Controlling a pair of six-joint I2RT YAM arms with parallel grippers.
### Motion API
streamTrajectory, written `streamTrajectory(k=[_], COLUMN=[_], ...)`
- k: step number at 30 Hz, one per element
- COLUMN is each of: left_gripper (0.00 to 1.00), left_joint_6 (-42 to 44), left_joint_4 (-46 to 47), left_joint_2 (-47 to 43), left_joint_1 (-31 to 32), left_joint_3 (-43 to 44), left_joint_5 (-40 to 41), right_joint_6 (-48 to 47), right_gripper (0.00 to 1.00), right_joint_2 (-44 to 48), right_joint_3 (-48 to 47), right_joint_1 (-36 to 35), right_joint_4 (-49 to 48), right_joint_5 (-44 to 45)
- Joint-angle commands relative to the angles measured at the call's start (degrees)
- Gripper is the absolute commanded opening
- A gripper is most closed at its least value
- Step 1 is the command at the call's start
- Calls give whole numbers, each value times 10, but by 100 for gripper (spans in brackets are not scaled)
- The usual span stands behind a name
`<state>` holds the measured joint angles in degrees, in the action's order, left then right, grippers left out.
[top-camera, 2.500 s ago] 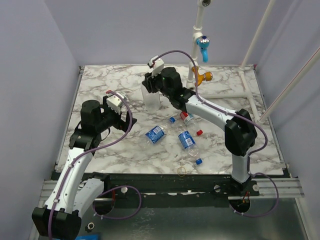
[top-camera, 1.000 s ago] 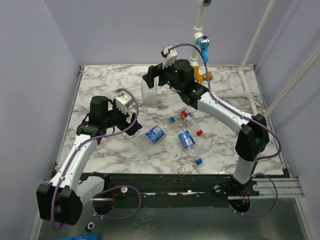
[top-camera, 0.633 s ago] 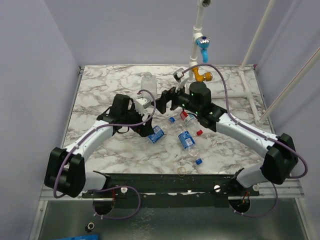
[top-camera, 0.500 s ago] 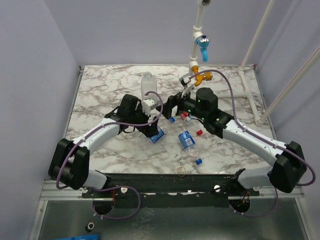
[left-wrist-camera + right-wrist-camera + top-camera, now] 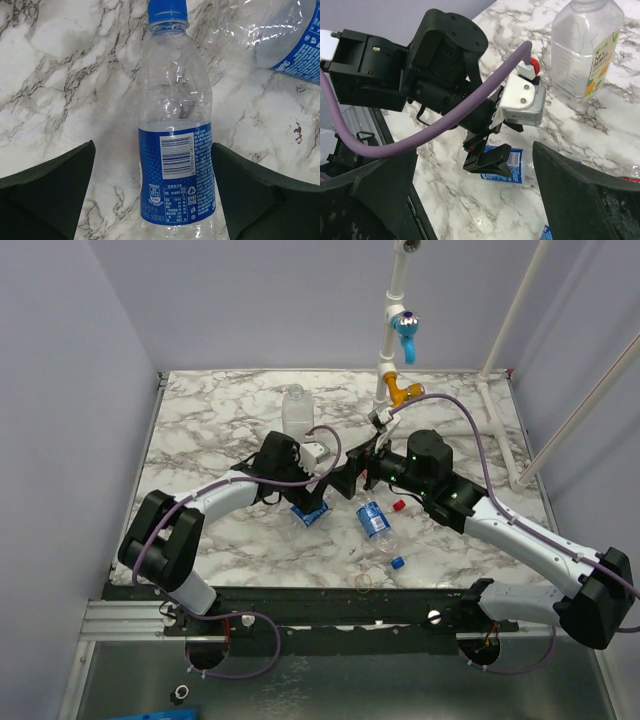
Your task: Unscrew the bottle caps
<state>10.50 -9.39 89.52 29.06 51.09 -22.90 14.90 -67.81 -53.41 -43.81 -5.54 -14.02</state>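
A blue-labelled bottle [image 5: 175, 170] lies on the marble with its blue cap [image 5: 167, 10] screwed on and pointing away. My left gripper [image 5: 152, 150] is open and straddles its labelled body; both fingers stand apart from the plastic. From above, that left gripper [image 5: 318, 500] covers most of this bottle [image 5: 304, 516]. My right gripper [image 5: 350, 478] hovers open just to the right, holding nothing. In the right wrist view, the right gripper [image 5: 475, 150] looks onto the left wrist and the bottle's label [image 5: 515, 167]. A second blue-labelled bottle [image 5: 373, 520] lies nearby. The red-labelled bottle is hidden.
A wider clear bottle [image 5: 296, 410] stands upright behind the grippers. A loose red cap [image 5: 398, 505], a loose blue cap [image 5: 397, 562] and a yellowish rubber band [image 5: 363, 582] lie toward the front. A white pipe with a blue valve [image 5: 404, 325] rises at the back.
Both arms swung in to the table's centre. The left gripper came down over the blue-labelled bottle. The right gripper left the wide clear bottle and moved forward beside it.
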Motion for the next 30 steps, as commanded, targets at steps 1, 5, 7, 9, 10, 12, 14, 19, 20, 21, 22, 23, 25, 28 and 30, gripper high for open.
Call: streamTrajectory(k=[1,5,7,9,10,12,14,19,20,21,22,23,25,28,30], left_gripper=[99,99,99,98,96,90,79,55,53,50,46,43,33,24,20], left_joint_6=[29,56,69,75,77,85,88,99,100,101,102,103,102,91,76], left_joint_4=[-4,-25,-27,-29,-31,-33,-37,-55,-56,-58,-59,-61,-69,-92,-110], left_joint_2=[19,32,39,45,47,49,52,46,45,41,36,31,18,-6,-26], left_joint_1=[9,14,17,20,21,21,22,30,32,32,33,33,32,33,32], left_joint_3=[-4,-5,-9,-7,-5,-4,-1,-3,-5,-7,-9,-11,-10,-1,9], left_joint_5=[-29,-60,-64,-61,-60,-59,-51,-49,-47,-45,-43,-39,-30,-22,-22], right_joint_6=[-18,-21,-19,-18,-17,-13,-10,-10,-11,-10,-11,-11,-11,-9,-7], right_gripper=[100,100,100,100,100,98,97,96,96,95,95,95,95,95,95], right_joint_2=[21,34,50,63,68,78,84,85,83,82,80,79,79,79,76], right_joint_3=[3,11,18,20,19,18,18,12,10,5,2,-2,-8,-22,-34], right_joint_1=[-4,-4,-3,-4,-3,-3,-4,-4,-4,-4,-3,-4,-4,-4,-4], right_joint_4=[40,54,54,75,79,85,90,98,100,102,104,106,106,109,112], right_joint_5=[2,23,34,41,44,51,59,77,82,87,91,94,101,110,116])
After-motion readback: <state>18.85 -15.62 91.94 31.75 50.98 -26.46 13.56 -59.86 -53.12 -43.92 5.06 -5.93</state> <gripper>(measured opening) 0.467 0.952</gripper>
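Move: The blue-labelled bottle lies just below the wide-open left fingers, its middle about 3 cm back, 1 cm right and 3 cm down. A second blue-labelled bottle lies some 6 cm back and 17 cm right of the left hand; the red-labelled bottle about 4 cm ahead and 19 cm right; the juice bottle stands roughly 14 cm ahead and 2 cm left. From the right hand the first bottle is about 10 cm left, 1 cm ahead and 24 cm below. The left hand draws back about 3.5 cm along the bottle while sinking some 3 cm around it, turning about 10 degrees clockwise, then shuts its fingers to about half and pinches the bottle across the blue label, easing up slightly at the end. Meanwhile the open right hand backs off to the right by about 4 cm, away from the bottle, turning slightly clockwise. ##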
